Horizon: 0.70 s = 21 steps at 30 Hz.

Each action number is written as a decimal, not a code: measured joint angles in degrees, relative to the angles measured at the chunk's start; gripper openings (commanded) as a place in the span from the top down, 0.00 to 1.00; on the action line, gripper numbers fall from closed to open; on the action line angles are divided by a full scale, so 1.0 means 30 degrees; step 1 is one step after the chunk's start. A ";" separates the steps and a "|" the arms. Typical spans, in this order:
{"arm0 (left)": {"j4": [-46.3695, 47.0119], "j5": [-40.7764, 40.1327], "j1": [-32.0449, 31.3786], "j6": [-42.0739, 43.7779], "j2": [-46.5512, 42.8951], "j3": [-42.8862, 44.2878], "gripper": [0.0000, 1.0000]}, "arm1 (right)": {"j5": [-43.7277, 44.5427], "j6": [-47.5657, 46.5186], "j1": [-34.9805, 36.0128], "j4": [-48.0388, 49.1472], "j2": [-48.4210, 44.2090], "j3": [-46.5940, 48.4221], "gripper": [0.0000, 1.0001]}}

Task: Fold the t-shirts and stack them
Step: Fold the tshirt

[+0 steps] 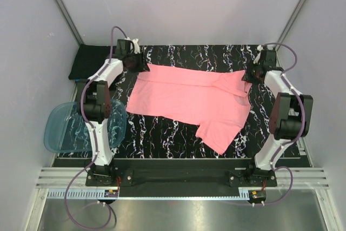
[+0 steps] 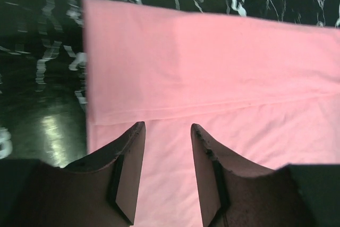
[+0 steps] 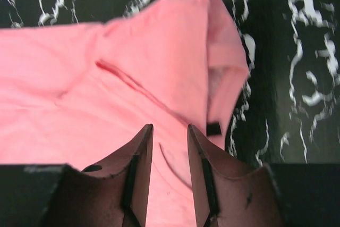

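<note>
A salmon-pink t-shirt [image 1: 184, 98] lies spread across the black marbled table [image 1: 162, 133], with one end hanging toward the front right. My left gripper [image 1: 135, 63] hovers over its far left corner. In the left wrist view the left gripper [image 2: 167, 126] is open above the pink t-shirt [image 2: 212, 62], where a folded-over layer ends just ahead of the fingertips. My right gripper [image 1: 253, 74] is over the far right end. The right wrist view shows the right gripper [image 3: 170, 127] open above the pink t-shirt [image 3: 133, 78], beside the dark neck label [image 3: 213, 128]. Nothing sits between either pair of fingers.
A translucent blue plastic tub [image 1: 70, 128] overhangs the table's left edge, beside the left arm. A dark folded cloth [image 1: 86, 60] lies at the far left corner. Grey walls close in the table on the left, back and right.
</note>
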 measured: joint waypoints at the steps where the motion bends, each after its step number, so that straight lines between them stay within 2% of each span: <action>1: 0.0007 0.0095 -0.0277 -0.0087 0.0211 0.0000 0.56 | -0.0350 -0.0138 0.0000 -0.0248 0.0765 0.0976 0.59; 5: -0.0197 0.0153 -0.0860 -0.0488 0.1158 0.0000 0.56 | -0.1967 -0.1078 0.0000 -0.1297 0.3490 0.4153 0.52; 6: -0.0255 0.0131 -0.0845 -0.0561 0.1362 0.0000 0.56 | -0.2557 -0.1472 0.0000 -0.1661 0.4036 0.4721 0.43; 8: -0.0561 -0.0117 -0.0729 -0.0758 0.1821 0.0073 0.56 | -0.3781 -0.2215 -0.0015 -0.2273 0.4940 0.5610 0.40; 14: -0.1362 -0.1078 -0.0408 -0.1129 0.2535 0.0641 0.55 | -0.7548 -0.4320 -0.0015 -0.3548 0.7147 0.7045 0.40; 21: -0.1858 -0.1275 -0.0372 -0.2040 0.2404 0.0248 0.53 | -1.0149 -0.5581 -0.0015 -0.3738 0.8466 0.8000 0.42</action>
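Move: The flap's near-left corner lies about 8 cm under the left hand and 2 cm left; the flap's far-left corner is some 8 cm ahead and level sideways, the black pile about 8 cm ahead and 27 cm left. For the right hand, the flap's rumpled neck part is roughly 8 cm left, 4 cm ahead and 6 cm below; the flap's right end is 3 cm right and 2 cm ahead. Left hand sinks about 7 cm towards the flap's corner; right, opening wider, swings left-forward and down, turning counter-clockwise. ##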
